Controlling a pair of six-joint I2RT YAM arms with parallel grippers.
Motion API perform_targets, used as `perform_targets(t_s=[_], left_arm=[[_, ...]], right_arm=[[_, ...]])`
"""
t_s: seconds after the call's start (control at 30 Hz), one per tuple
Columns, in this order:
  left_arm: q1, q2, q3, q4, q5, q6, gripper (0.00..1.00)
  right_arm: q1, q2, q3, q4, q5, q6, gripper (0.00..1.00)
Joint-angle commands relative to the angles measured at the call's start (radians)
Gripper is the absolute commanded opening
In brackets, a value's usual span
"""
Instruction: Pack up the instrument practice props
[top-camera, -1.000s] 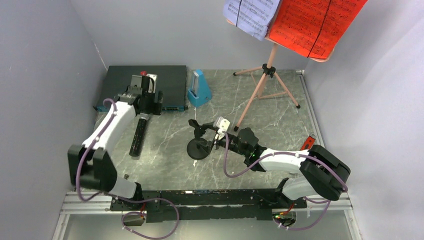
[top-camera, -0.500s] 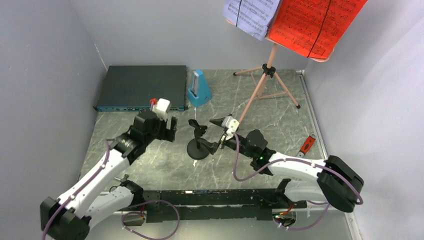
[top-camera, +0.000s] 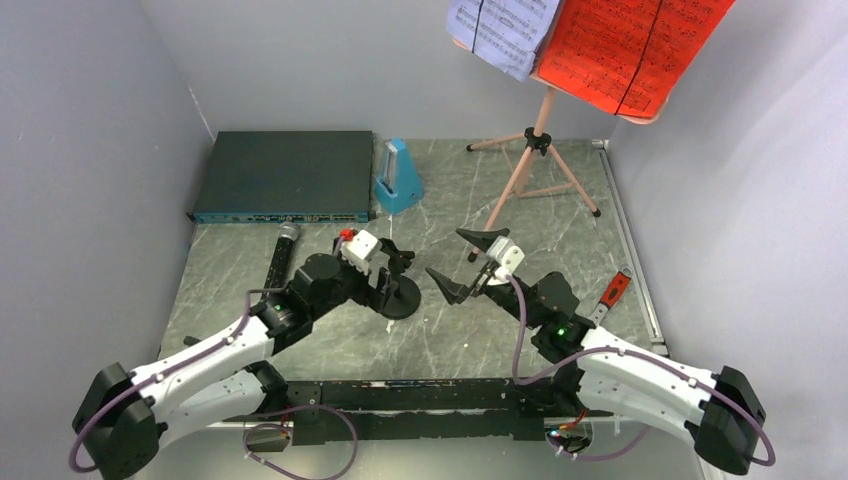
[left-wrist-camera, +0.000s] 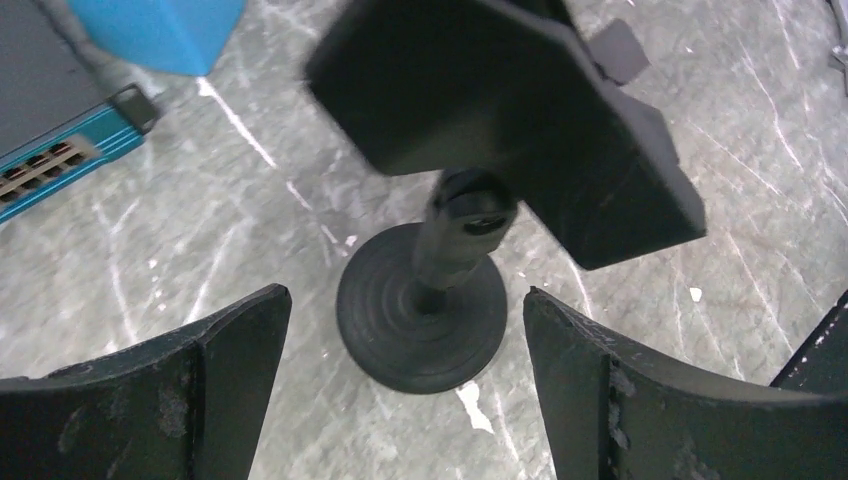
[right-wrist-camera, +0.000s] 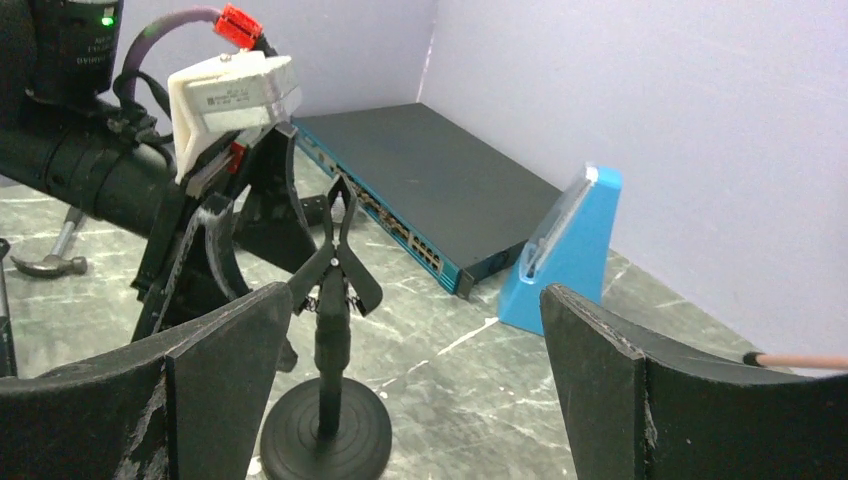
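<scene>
The black microphone (top-camera: 279, 266) lies flat on the table, its silver head (top-camera: 288, 232) toward the back. Its round-base stand (top-camera: 401, 299) is upright, the clip (top-camera: 396, 254) empty. My left gripper (top-camera: 386, 278) hovers open just left of the stand; in the left wrist view its jaws (left-wrist-camera: 405, 298) frame the base (left-wrist-camera: 420, 322) without touching it. My right gripper (top-camera: 461, 262) is open and empty, right of the stand (right-wrist-camera: 326, 432). The blue metronome (top-camera: 397, 178) stands behind. The pink music stand (top-camera: 536, 142) holds red (top-camera: 635, 45) and lavender sheets (top-camera: 500, 30).
A flat black electronics box (top-camera: 285, 172) lies at the back left. A red-handled tool (top-camera: 612, 290) rests near the right edge. A metal tool (right-wrist-camera: 45, 262) lies on the table behind the left arm. Grey walls close in on three sides.
My left arm has swung from the black box at the back left over to the microphone stand. My right gripper has opened wide and drawn back to the right, away from the stand.
</scene>
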Motion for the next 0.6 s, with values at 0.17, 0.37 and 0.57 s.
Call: perform_targets(t_s=[0.17,0.37,0.57], left_arm=[[-0.035,0.200,-0.049,0.471,-0.013,0.092,0.86],[-0.034,0.309,-0.044,0.625,-0.022,0.119,0.73],[-0.034,0.294,-0.025,0.622,-0.027,0.131,0.24]], right_arm=[[-0.002,-0.109,-0.041,-0.106,0.093,-0.032,1.00],[-0.002,-0.114,-0.060,-0.089,0.106,-0.031,1.00],[-0.002,-0.112,-0.068,-0.077,0.110,-0.033,1.00]])
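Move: The mic stand stands about 4 cm ahead of the left gripper and 5 cm to its right, its middle some 5 cm lower, so its neck just under the clip is about level with the open fingers. The microphone lies on the table about 12 cm ahead and 23 cm to the left, 14 cm down; the blue metronome is some 32 cm ahead and 5 cm to the right, about 6 cm lower. From the right gripper the stand is roughly 6 cm ahead, 13 cm left and 17 cm below. Bring the left gripper about 6 cm to the right and forward onto the mic stand, dipping slightly and tipping the fingers up some 10 degrees, then close them from nearly wide open to about a third so they pinch the stem just under the clip. Meanwhile ease the wide-open right gripper a little down and to the right. ##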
